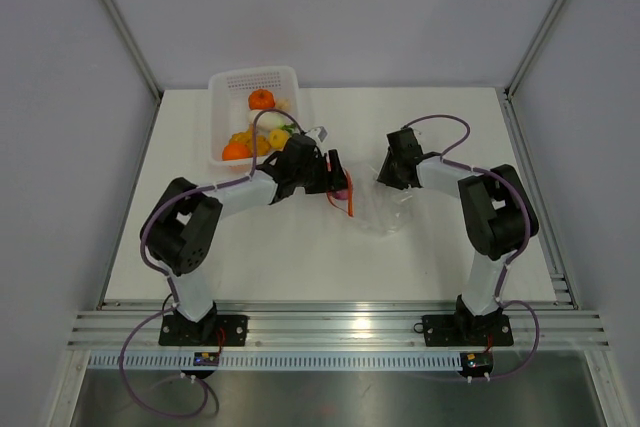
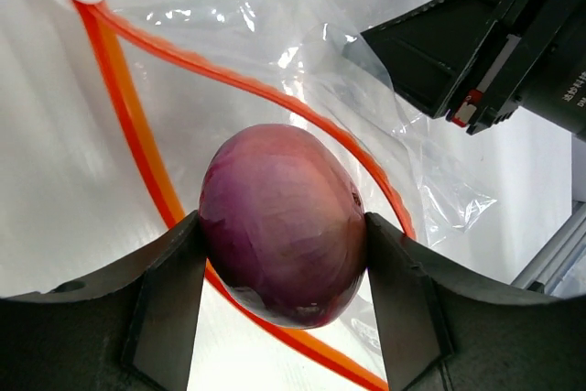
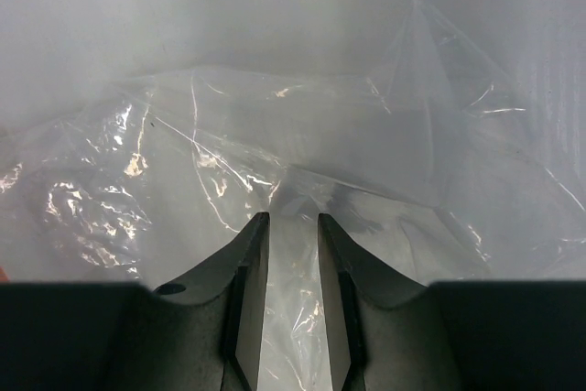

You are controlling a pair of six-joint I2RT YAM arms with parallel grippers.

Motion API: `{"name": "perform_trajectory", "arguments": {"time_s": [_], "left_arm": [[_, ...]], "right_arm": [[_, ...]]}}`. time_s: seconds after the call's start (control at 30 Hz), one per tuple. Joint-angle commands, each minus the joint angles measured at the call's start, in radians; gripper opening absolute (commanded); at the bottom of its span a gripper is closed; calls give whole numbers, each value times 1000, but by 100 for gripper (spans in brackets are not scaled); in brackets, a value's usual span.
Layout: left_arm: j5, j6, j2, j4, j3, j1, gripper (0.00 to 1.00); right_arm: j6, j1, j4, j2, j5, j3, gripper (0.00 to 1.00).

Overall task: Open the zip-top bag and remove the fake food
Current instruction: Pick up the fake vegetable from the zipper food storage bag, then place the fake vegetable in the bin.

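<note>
My left gripper [image 2: 284, 258] is shut on a purple onion [image 2: 284, 226], a piece of the fake food, holding it just over the red-orange zipper strip [image 2: 156, 180] of the clear zip-top bag [image 2: 275, 25]. From above, that gripper [image 1: 340, 179] sits at the bag's left mouth. The bag [image 1: 385, 212] lies crumpled mid-table. My right gripper [image 1: 392, 175] is at the bag's far right side. Its jaws [image 3: 293, 226] stand narrowly apart with the film [image 3: 229, 153] tented up between them.
A white perforated basket [image 1: 222, 87] stands at the back left, holding an orange tangerine [image 1: 261, 99], another orange piece [image 1: 237, 151] and yellow and white pieces. Grey walls enclose the table. A metal rail runs along the near edge.
</note>
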Motion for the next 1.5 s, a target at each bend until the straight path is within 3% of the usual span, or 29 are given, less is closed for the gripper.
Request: {"name": "perform_trajectory", "arguments": {"time_s": [0.0, 0.2, 0.5, 0.63, 0.83, 1.17, 1.33, 1.47], "left_arm": [[-66, 27, -67, -98, 42, 11, 48], [-85, 29, -163, -92, -10, 61, 48], [-4, -16, -295, -45, -83, 192, 48], [102, -122, -297, -3, -57, 267, 48], [12, -180, -317, -39, 16, 357, 48], [-72, -202, -194, -72, 172, 560, 49], [-177, -108, -58, -267, 368, 569, 50], [-192, -93, -24, -267, 398, 572, 52]], "right_arm": [[10, -12, -20, -47, 12, -9, 35], [14, -21, -17, -61, 7, -19, 35], [10, -21, -9, -64, -17, -24, 35], [-1, -19, -8, -55, -28, -19, 34], [10, -21, 12, -58, -48, -44, 34], [19, -21, 48, -72, -99, -67, 34], [16, -19, 45, -73, -88, -67, 34], [16, -19, 52, -85, -91, -71, 35]]}}
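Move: The fake onion is already in the left gripper, just above the bag's mouth. The white basket it is bound for has its middle about 24 cm to the left and 18 cm farther out, some 5 cm lower. In it, the small pumpkin lies about 23 cm ahead and 22 cm left, the orange 10 cm ahead and 29 cm left, the lemon 13 cm ahead and 17 cm left. From the right hand the basket is roughly 36 cm left, 17 cm ahead and slightly higher. Leftwards first, then left and forward together while climbing, the left hand carries the onion away from the bag's mouth to over the basket, some 26 cm left, 17 cm forward and 13 cm up, easing down slightly at the end. Its wrist swings about 45 degrees counter-clockwise and the fingers keep their grip. ##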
